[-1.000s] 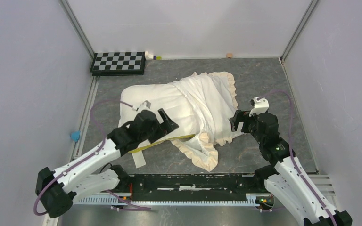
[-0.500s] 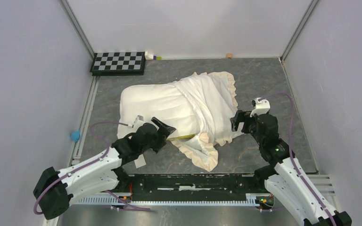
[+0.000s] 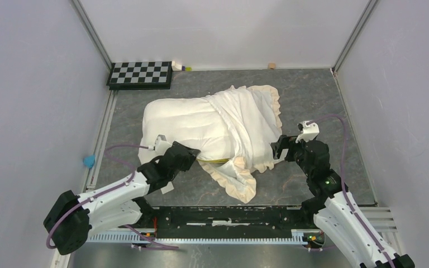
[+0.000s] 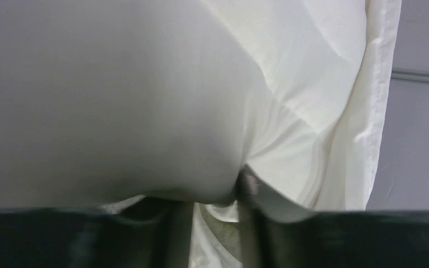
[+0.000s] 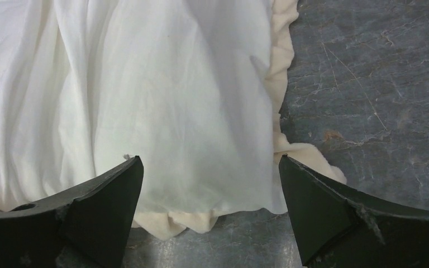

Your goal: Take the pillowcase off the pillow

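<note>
The plump cream pillow [image 3: 181, 120] lies mid-table, its yellow band [image 3: 215, 161] showing along the near edge. The cream pillowcase [image 3: 246, 125] still wraps its right half, and a ruffled frill [image 3: 240, 180] spills toward me. My left gripper [image 3: 191, 153] is pushed into the pillow's near edge. In the left wrist view the pillow [image 4: 117, 100] bulges between the narrowed fingers of my left gripper [image 4: 212, 192], which pinch it. My right gripper [image 3: 279, 148] stands open at the pillowcase's right edge. In the right wrist view the right gripper [image 5: 209, 162] straddles the pillowcase hem [image 5: 173, 84] without touching it.
A checkerboard [image 3: 140, 73] lies at the back left, with small bits [image 3: 180, 66] beside it and one more [image 3: 271, 66] by the back wall. A blue object [image 3: 89, 161] sits at the left wall. A white strip [image 3: 165, 188] lies near the base rail [image 3: 229, 215].
My left gripper has dropped from above the pillow to its near edge and its jaws have narrowed onto it. My right gripper has crept slightly toward the pillowcase, still open.
</note>
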### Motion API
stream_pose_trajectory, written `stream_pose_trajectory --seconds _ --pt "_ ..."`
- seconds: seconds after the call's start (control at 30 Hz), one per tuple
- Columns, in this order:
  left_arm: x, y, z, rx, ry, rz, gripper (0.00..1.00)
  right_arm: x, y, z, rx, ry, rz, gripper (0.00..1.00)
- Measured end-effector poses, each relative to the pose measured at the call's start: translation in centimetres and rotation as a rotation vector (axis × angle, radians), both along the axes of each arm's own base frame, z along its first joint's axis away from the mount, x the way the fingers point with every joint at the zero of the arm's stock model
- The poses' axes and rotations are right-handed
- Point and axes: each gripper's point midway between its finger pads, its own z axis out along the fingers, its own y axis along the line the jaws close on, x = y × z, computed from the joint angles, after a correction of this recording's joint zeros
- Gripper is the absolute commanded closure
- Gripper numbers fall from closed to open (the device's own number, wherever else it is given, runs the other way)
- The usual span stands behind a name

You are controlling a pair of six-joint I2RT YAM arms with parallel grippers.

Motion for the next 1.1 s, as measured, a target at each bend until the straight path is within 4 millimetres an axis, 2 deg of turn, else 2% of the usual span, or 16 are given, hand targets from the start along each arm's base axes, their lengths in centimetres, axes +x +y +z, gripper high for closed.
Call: stream_pose_trajectory --seconds 0.03,0.07,0.13,0.27,0.43,0.53,0.63,0.77,0.9,1.1 --pt "0.1 0.2 -0.2 0.011 -0.006 -0.001 0.91 0.0 0.0 0.1 0.001 -0.006 -0.002 0.02" --pt "0.1 0.4 -0.4 0.024 -0.010 -0.003 0.97 0.1 -0.1 0.2 0.002 -0.012 -0.005 0.02" --pt "0.1 1.0 -0.4 0.046 -0.027 -0.002 0.98 0.2 -0.3 0.3 -0.002 -0.019 -0.016 0.02" --pt "0.3 2.9 0.9 0.128 -0.095 0.005 0.98 0.3 -0.6 -0.2 -0.016 -0.007 -0.030 0.02" --pt "1.0 6.9 3.1 0.280 -0.148 0.044 0.98 -0.4 -0.9 -2.5 -0.040 0.031 -0.026 0.02" --pt "1.7 9.5 4.1 0.336 -0.152 0.093 0.98 -1.0 -0.2 -3.6 -0.031 0.060 0.019 0.02" --pt "1.9 11.5 4.0 0.373 -0.133 0.130 0.98 -1.5 0.9 -4.1 -0.012 0.088 0.079 0.02" --pt "1.8 12.3 3.4 0.411 -0.104 0.117 0.98 -2.7 3.0 -4.7 0.009 0.119 0.227 0.02" --pt "2.0 12.3 3.6 0.457 -0.094 0.085 0.98 -5.1 5.8 -5.9 0.069 0.180 0.427 0.02" --pt "2.5 12.4 3.9 0.468 -0.081 0.082 0.98 -7.6 7.0 -8.3 0.095 0.282 0.521 0.02"
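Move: The pillow's near edge is already between the left fingertips. From this hand, the pillowcase's loose near flap hangs some 16 cm to the right and 9 cm back, about 8 cm lower; the bunched pillowcase is roughly 19 cm to the right and 9 cm ahead. From the right hand, the pillowcase's near right corner lies about 13 cm below, 5 cm to the right and 2 cm back, and the flap some 9 cm left and 10 cm back. Shut the left gripper on the pillow's near edge and drag it to the left about 12 cm, lifting slightly and rolling the hand's left side up, then hold there. Bring the right gripper, kept open, down, then back and left as well, to close in on the pillowcase's near right corner, turning it some 30 degrees counter-clockwise and tipping the fingers down. ##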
